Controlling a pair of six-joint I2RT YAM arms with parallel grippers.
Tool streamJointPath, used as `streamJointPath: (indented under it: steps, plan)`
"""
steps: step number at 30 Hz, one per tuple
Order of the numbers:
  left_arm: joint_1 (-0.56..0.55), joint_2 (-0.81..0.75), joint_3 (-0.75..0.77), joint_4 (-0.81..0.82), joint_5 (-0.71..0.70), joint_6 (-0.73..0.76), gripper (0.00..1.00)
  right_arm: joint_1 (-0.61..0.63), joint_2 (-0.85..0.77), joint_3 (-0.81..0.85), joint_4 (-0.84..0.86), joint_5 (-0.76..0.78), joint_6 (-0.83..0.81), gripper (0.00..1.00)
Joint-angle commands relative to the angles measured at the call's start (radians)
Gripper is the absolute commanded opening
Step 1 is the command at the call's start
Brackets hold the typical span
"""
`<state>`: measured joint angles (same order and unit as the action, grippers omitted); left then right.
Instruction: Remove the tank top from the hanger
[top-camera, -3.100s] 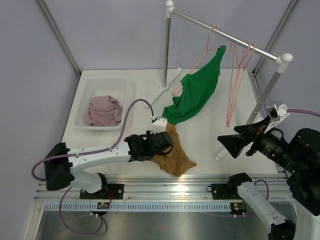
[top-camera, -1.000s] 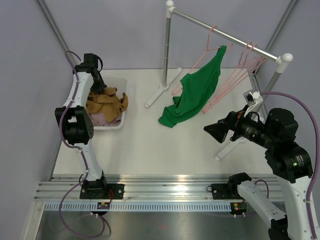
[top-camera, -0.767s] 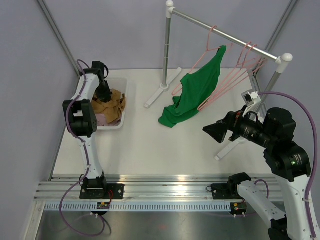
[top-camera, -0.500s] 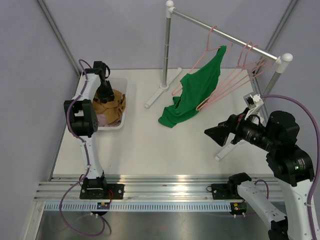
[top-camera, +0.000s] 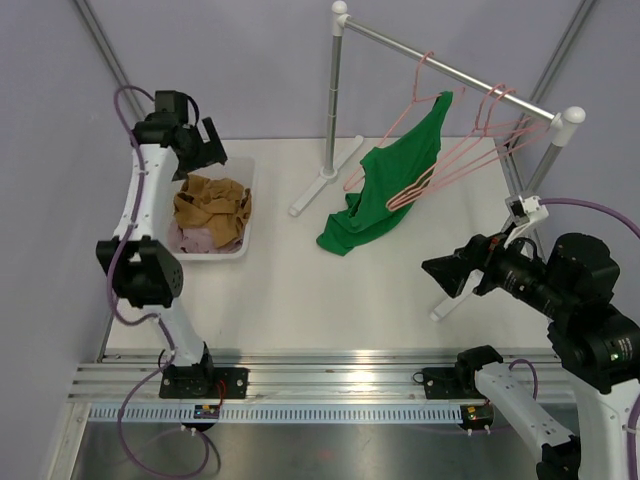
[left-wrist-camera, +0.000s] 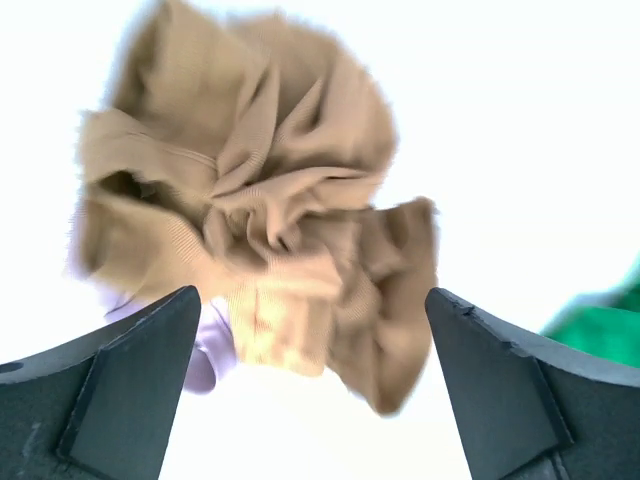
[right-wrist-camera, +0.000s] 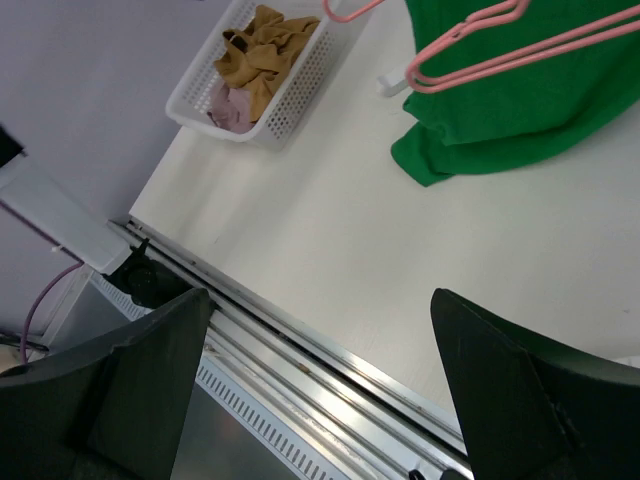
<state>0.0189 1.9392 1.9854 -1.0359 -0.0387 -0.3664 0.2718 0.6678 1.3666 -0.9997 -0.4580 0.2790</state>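
A green tank top (top-camera: 390, 195) hangs by one strap from a pink hanger (top-camera: 418, 90) on the rack rail (top-camera: 450, 70); its lower end rests on the table. The right wrist view shows the tank top (right-wrist-camera: 530, 110) too. My left gripper (top-camera: 205, 150) hovers open above the white basket (top-camera: 250, 195), nothing between its fingers. Under the left gripper (left-wrist-camera: 312, 292) lies a crumpled brown garment (left-wrist-camera: 260, 220). My right gripper (top-camera: 445, 275) stands open and empty at the right, below and apart from the tank top.
The basket holds the brown garment (top-camera: 210, 205) over a pink one (left-wrist-camera: 205, 350). Several empty pink hangers (top-camera: 470, 145) hang slanted across the tank top's right side. The rack's posts and feet (top-camera: 325, 175) stand at the back and right. A metal rail (right-wrist-camera: 330, 350) edges the table's front.
My left gripper opened, let the brown garment drop into the basket, and rose. The right arm drew back to the right. The empty hangers swung left.
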Motion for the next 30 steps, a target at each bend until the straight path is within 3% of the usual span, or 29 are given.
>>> streamJointPath:
  steps: [1, 5, 11, 14, 21, 30]
  plan:
    - [-0.039, -0.282, 0.023, 0.034, -0.035, 0.024, 0.99, 0.003, 0.018, 0.093, -0.033, 0.181, -0.023, 1.0]
    - [-0.161, -0.494, -0.046, -0.006, -0.191, 0.064, 0.99, 0.006, 0.035, 0.117, -0.05, 0.48, -0.006, 0.99]
    - [-0.292, -0.967, -0.412, 0.086, -0.32, 0.067, 0.99, 0.007, 0.033, 0.075, -0.027, 0.588, -0.06, 0.99]
    - [-0.306, -1.153, -0.586, 0.1, -0.368, 0.063, 0.99, 0.015, 0.035, 0.066, -0.033, 0.654, -0.101, 0.99]
    - [-0.306, -1.355, -0.731, -0.056, -0.455, 0.054, 0.99, 0.046, 0.0, 0.031, -0.054, 0.771, -0.133, 0.99]
    - [-0.306, -1.553, -0.845, -0.041, -0.282, 0.093, 0.99, 0.047, -0.131, -0.09, -0.06, 0.722, -0.112, 0.99]
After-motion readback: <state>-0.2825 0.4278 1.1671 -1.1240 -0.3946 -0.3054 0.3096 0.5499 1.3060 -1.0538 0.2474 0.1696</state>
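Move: The left hand is open right above the brown tank top, which lies some 15 cm below in the basket, with the mauve one 7 cm nearer and 5 cm left; the green tank top is about 60 cm to its right. From the open right hand the green tank top hangs roughly 28 cm ahead, 8 cm left and 18 cm lower, the empty hangers 20 cm ahead and 10 cm right at hand height, and the rack's right foot 11 cm ahead, 26 cm right, 37 cm below. The left hand, already free of the brown tank top, climbs fast out over the basket by some 20 cm while drawing back, then sinks about half of that as it goes on back towards its own base, some 32 cm in all, its fingers tipping up by about 35 degrees and staying wide open. Meanwhile the right hand, touching nothing and also kept open, swings right towards the rack's right post and away from the green tank top, turning clockwise with its left side dipping, first easing a little forward and then back and slightly down. ##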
